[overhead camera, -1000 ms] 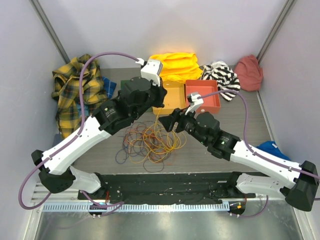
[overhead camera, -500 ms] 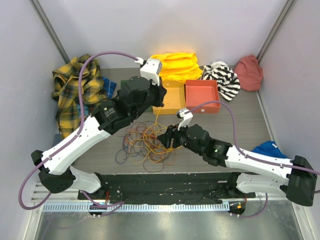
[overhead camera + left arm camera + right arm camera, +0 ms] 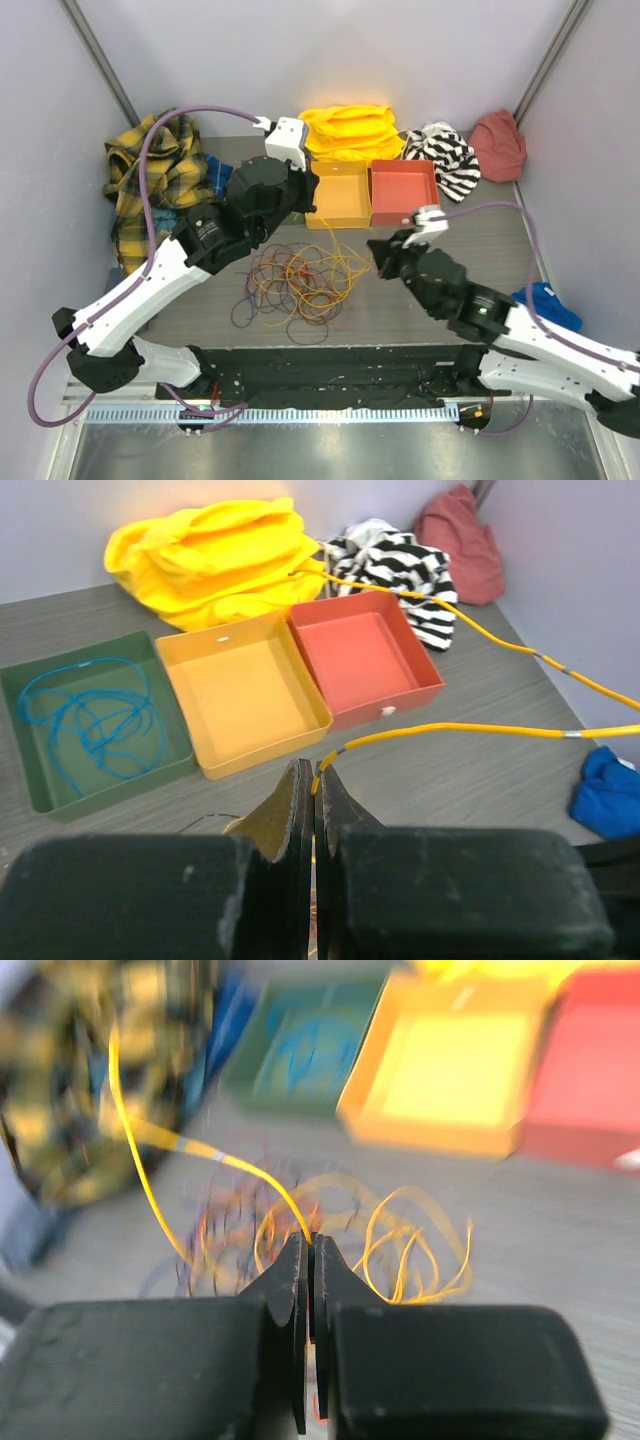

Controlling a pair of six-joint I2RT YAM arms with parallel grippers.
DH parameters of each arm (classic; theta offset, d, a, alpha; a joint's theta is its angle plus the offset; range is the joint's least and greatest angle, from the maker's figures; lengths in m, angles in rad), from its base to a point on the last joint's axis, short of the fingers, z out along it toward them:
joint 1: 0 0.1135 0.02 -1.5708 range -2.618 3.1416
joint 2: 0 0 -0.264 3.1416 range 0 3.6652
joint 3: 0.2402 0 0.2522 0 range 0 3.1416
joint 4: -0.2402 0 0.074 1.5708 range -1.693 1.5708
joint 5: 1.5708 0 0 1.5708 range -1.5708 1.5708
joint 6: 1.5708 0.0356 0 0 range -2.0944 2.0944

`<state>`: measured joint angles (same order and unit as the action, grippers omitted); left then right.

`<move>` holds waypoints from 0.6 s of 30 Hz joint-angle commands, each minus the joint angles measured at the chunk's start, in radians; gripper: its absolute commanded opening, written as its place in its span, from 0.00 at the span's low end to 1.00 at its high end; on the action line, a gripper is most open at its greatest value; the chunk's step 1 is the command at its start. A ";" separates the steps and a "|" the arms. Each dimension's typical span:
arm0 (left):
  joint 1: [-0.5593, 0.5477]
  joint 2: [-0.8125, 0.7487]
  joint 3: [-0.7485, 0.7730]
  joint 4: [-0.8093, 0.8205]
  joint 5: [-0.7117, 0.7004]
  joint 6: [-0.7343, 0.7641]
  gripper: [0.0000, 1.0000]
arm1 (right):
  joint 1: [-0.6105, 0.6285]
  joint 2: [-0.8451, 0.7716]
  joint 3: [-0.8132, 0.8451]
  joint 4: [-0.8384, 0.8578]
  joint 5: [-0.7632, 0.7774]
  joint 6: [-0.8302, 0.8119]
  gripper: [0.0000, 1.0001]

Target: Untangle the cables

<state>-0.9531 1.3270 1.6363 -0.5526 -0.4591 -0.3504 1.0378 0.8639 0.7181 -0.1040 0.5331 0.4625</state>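
The cables (image 3: pixel 295 285) lie as a loose bunch of yellow-orange, red, blue-purple and dark loops on the table between the two arms. My left gripper (image 3: pixel 309 193) hovers over the trays' near edge, and in the left wrist view it (image 3: pixel 317 780) is shut on a yellow cable (image 3: pixel 450 728) that runs off to the right. My right gripper (image 3: pixel 378 247) is to the right of the bunch. The blurred right wrist view shows it (image 3: pixel 312 1242) shut on a yellow cable (image 3: pixel 180 1145) arching up to the left, with the bunch (image 3: pixel 240 1230) behind it.
A green tray (image 3: pixel 120 783) holding a teal cable loop (image 3: pixel 85 720), a yellow tray (image 3: pixel 340 224) and a red tray (image 3: pixel 405 221) stand side by side at the back. Around the table edges lie a plaid shirt (image 3: pixel 140 180), yellow cloth (image 3: pixel 350 130), striped cloth (image 3: pixel 445 150), pink cloth (image 3: pixel 498 145) and blue cloth (image 3: pixel 545 300).
My right gripper moved over the bunch, shut on a yellow strand and drew back to the right. The left arm rose slightly toward the back left, still shut.
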 commanded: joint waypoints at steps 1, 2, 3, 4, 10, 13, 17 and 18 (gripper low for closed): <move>0.043 -0.034 -0.035 -0.004 -0.111 0.015 0.00 | 0.001 -0.155 0.145 -0.190 0.324 -0.035 0.01; 0.062 -0.035 -0.053 -0.009 -0.112 -0.013 0.00 | 0.002 -0.187 0.162 -0.254 0.353 -0.038 0.01; 0.082 -0.043 -0.064 -0.013 -0.107 -0.031 0.00 | 0.001 -0.200 0.176 -0.282 0.379 -0.038 0.01; 0.126 -0.046 -0.078 -0.018 -0.099 -0.050 0.00 | 0.001 -0.212 0.197 -0.324 0.404 -0.036 0.01; 0.257 -0.086 -0.164 -0.032 -0.067 -0.125 0.00 | 0.001 -0.273 0.224 -0.410 0.475 0.004 0.01; 0.306 -0.095 -0.170 -0.041 -0.079 -0.121 0.00 | 0.001 -0.310 0.234 -0.445 0.501 0.019 0.01; 0.390 -0.091 -0.171 -0.070 -0.069 -0.125 0.00 | 0.002 -0.393 0.293 -0.499 0.573 0.010 0.01; 0.407 -0.091 -0.174 -0.075 -0.049 -0.131 0.00 | 0.001 -0.413 0.314 -0.500 0.582 -0.004 0.01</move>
<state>-0.6926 1.2926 1.4631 -0.5560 -0.3275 -0.5220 1.0611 0.5846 0.9249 -0.4858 0.8318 0.4953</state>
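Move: Both hands already grip the yellow cable. From the left hand the tangle lies about 38 cm below, roughly 1 cm back and 3 cm left; the green bin is some 24 cm ahead and 12 cm left, the orange bin 24 cm ahead and 6 cm right. From the right hand the tangle is about 5 cm ahead, 15 cm left and 23 cm below, and the red bin 30 cm ahead and 12 cm right. Apart go the two hands, each keeping its pinch on the yellow cable: the right sweeps quickly about 11 cm right and rises some 9 cm, away from the tangle, turning clockwise, most of it early on. The left sinks about 6 cm while drifting left and forward towards the green bin, fingers tipping a little down and swinging counter-clockwise. ##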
